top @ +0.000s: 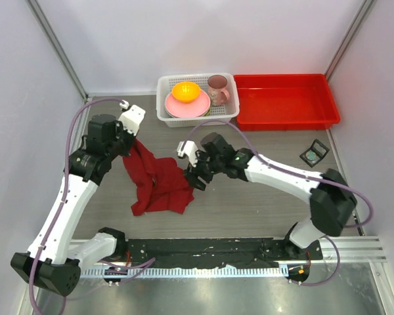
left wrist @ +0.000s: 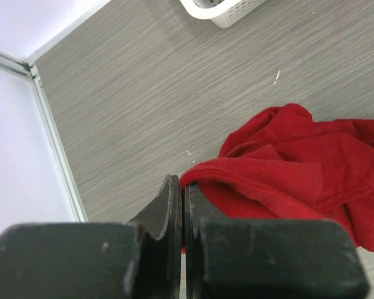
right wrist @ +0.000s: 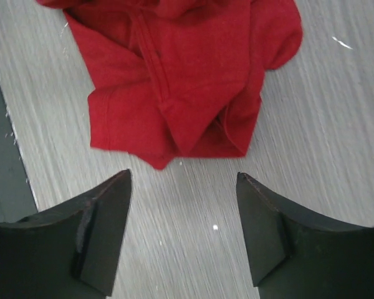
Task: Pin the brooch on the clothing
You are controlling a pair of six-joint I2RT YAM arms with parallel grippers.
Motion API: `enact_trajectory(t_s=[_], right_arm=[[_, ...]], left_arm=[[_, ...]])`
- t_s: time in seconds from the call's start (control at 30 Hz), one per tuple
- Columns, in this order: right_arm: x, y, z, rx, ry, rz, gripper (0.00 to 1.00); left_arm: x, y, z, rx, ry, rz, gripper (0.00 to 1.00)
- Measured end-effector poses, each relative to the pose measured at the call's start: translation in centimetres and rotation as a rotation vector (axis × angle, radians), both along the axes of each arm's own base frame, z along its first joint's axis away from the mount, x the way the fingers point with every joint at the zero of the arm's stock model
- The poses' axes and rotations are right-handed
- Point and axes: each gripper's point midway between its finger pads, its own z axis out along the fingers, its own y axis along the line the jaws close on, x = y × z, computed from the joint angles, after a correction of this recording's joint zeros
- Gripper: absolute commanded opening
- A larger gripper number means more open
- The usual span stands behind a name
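The dark red T-shirt (top: 156, 180) lies crumpled on the grey table, left of centre. My left gripper (top: 130, 141) is shut on a hemmed edge of the shirt (left wrist: 299, 162) at its upper left corner, with the cloth pinched between the fingertips (left wrist: 182, 184). My right gripper (top: 196, 177) is open and empty at the shirt's right side. In the right wrist view the gripper (right wrist: 184, 177) hovers just short of a folded edge of the shirt (right wrist: 181, 75). The brooch (top: 313, 155), a small pale grey-green disc, lies on a small dark square at the far right, away from both grippers.
A white basket (top: 164, 85) at the back holds a pink plate (top: 184, 105), an orange bowl (top: 185, 90) and a pink mug (top: 217, 88). A red plastic tray (top: 285, 102) stands to its right. A black strip (top: 203, 249) runs along the near edge.
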Motion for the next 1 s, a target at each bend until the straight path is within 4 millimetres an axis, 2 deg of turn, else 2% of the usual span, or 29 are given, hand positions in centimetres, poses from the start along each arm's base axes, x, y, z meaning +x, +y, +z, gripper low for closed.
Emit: enact_trajectory(t_s=[0.07, 0.17, 0.3, 0.43, 0.63, 0.83, 0.9, 1.0], right_arm=[[0.5, 1.4, -1.8, 0.003, 0.025, -0.005, 0.63], [0.8, 2.9, -3.4, 0.006, 0.026, 0.011, 0.62], [-0.1, 4.9, -3.8, 0.005, -0.045, 0.083, 0.62], [-1.0, 6.7, -3.9, 0.008, -0.122, 0.156, 0.63], [-0.8, 7.0, -6.3, -0.054, -0.163, 0.2, 0.62], [-0.4, 7.3, -7.7, -0.093, -0.209, 0.216, 0.61], [-0.3, 7.4, -8.2, -0.104, -0.217, 0.214, 0.57], [0.0, 7.4, -8.7, -0.119, -0.227, 0.207, 0.44]], left_arm=[[0.3, 0.8, -0.3, -0.021, 0.008, 0.018, 0.0], [0.4, 1.7, -1.1, -0.061, 0.033, 0.039, 0.0], [0.7, 2.9, -2.4, -0.11, 0.076, 0.066, 0.0], [1.2, 3.0, -3.1, -0.159, 0.104, 0.061, 0.0], [1.1, 2.4, -3.9, -0.195, 0.123, 0.026, 0.0], [1.2, 2.5, -4.0, -0.214, 0.123, 0.021, 0.0], [1.2, 2.7, -4.2, -0.219, 0.126, 0.022, 0.0], [1.1, 2.8, -4.5, -0.226, 0.135, 0.022, 0.0]])
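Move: The open right hand is over the clothing's right edge; the middle of the clothing lies about 12 cm to its left, 4 cm ahead and 12 cm below. The black case lies some 39 cm to the right and 18 cm ahead of this hand. The left hand still pinches a raised corner, with the clothing's middle roughly 7 cm to its right, 2 cm back and 23 cm below. Right hand goes about 8 cm down and left over the clothing, narrowing its fingers; left lowers its pinched corner. ##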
